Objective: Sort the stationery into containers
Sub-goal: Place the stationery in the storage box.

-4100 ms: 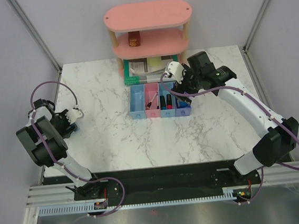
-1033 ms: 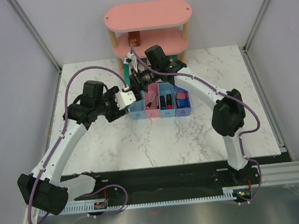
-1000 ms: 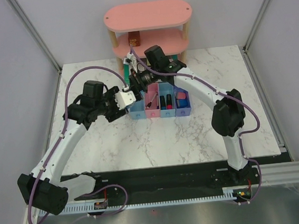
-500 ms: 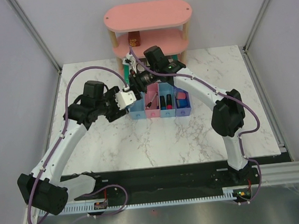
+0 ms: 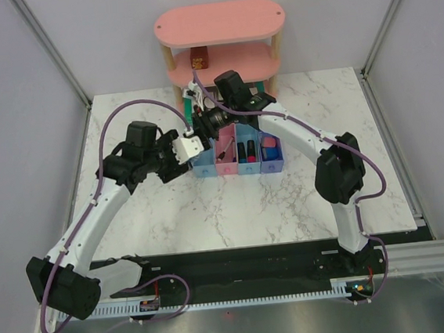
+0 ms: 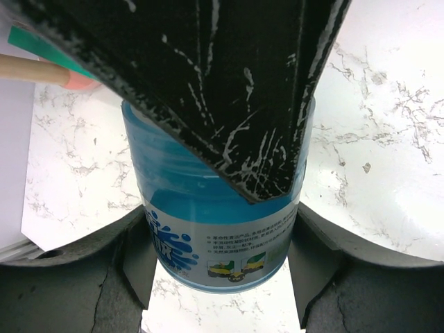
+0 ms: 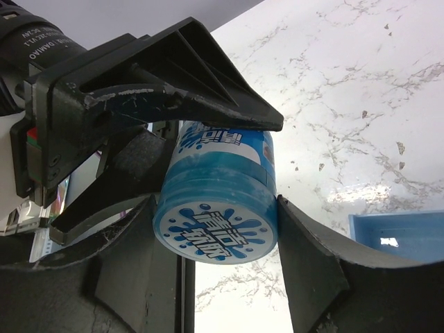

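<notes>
A round blue patterned tub (image 6: 208,180) of stationery hangs in the air between both arms, just left of the containers (image 5: 237,161). My left gripper (image 6: 222,232) is shut on its body, a finger pressed on each side. My right gripper (image 7: 218,239) is shut on its lid end (image 7: 215,232) from the opposite side; the left gripper's black finger (image 7: 173,83) crosses above the tub there. In the top view the two grippers meet at the left end of the tray row (image 5: 194,136). The pink tray (image 5: 226,164) and the two trays to its right hold small items.
The pink oval shelf (image 5: 220,25) stands behind the trays with a brown box (image 5: 198,57) on its middle level. Green books (image 5: 190,106) lie under it, right behind the joined grippers. A light blue tray corner (image 7: 409,232) shows below the right wrist.
The right gripper's jaws have closed onto the tub's lid end within the last second. Both arms have stayed nearly still, the left one keeping its hold.
</notes>
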Robot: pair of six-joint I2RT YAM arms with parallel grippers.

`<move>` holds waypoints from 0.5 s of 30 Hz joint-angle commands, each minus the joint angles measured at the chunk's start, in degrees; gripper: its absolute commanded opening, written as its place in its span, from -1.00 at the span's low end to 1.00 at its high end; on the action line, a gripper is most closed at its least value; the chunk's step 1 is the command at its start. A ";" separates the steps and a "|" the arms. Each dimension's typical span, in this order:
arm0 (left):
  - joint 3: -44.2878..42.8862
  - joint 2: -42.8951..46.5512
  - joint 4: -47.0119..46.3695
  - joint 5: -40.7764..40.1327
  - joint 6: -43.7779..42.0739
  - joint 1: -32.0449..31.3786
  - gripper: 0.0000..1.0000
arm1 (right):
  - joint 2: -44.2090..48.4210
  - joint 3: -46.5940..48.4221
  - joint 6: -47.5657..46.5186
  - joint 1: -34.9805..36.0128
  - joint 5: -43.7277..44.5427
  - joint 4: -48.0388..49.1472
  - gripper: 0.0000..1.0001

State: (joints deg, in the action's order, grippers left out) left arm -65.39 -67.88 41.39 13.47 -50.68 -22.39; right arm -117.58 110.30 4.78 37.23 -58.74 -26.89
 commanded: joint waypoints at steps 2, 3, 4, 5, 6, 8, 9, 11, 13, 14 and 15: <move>-0.10 1.08 -7.46 -4.07 5.15 0.16 0.38 | 3.41 -0.70 -0.73 0.21 -0.68 -0.44 -1.00; 0.69 1.17 -7.46 -5.55 6.37 0.16 0.71 | 3.50 -0.70 -0.82 0.12 -0.06 -0.44 -1.00; 1.22 1.34 -7.11 -6.17 7.07 0.24 0.83 | 3.58 -0.61 -0.73 -0.14 0.38 -0.44 -1.00; 1.75 1.69 -6.15 -6.44 7.26 0.24 0.99 | 3.76 -0.53 -0.82 -0.14 0.47 -0.53 -1.00; 3.41 2.22 -5.71 -6.62 6.82 0.24 0.99 | 3.85 -0.35 -0.99 -0.32 0.82 -0.70 -1.00; 5.26 4.50 -5.35 -7.76 6.12 0.24 0.99 | 3.94 0.09 -1.35 -1.02 2.13 -1.23 -1.00; 6.83 5.38 -5.00 -7.94 5.68 0.24 0.99 | 3.85 0.35 -1.61 -1.11 2.66 -1.49 -1.00; 7.90 7.67 -4.48 -8.03 5.85 0.24 0.99 | 3.33 1.49 -3.36 -1.72 5.47 -2.98 -1.00; 8.43 9.42 -3.07 -7.41 7.08 0.16 0.99 | 2.62 3.07 -7.29 -1.99 10.54 -6.22 -0.98; 8.69 9.95 -2.63 -7.24 8.04 0.24 0.99 | 1.49 5.08 -9.50 -1.99 12.93 -7.72 -0.98; 8.96 10.57 -1.67 -6.89 8.40 0.16 0.99 | 0.78 6.40 -11.52 -2.08 15.65 -9.30 -0.98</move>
State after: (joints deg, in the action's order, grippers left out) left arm -56.90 -60.77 38.37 6.94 -46.24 -22.26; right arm -117.25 110.19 1.15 35.90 -51.46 -31.99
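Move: The jar sits between both my hands: its middle is about 2 cm ahead and 3 cm right of my left hand, level with it. My right hand is taking the jar to the storage box's left compartment, roughly 7 cm ahead, 4 cm to its right and 17 cm below. In the box, the pens lie about 10 cm right and 7 cm ahead of my right hand; the green book is some 22 cm ahead and 11 cm right. I open my left hand wide from its grip on the jar and draw it clear about 3 cm to the left, sinking and easing back a little as it turns slightly counter-clockwise. My right hand keeps its grip on the lid end and starts off forward, down and to the right, about 3 cm in all, turning slightly clockwise, bringing the jar towards the storage box. ##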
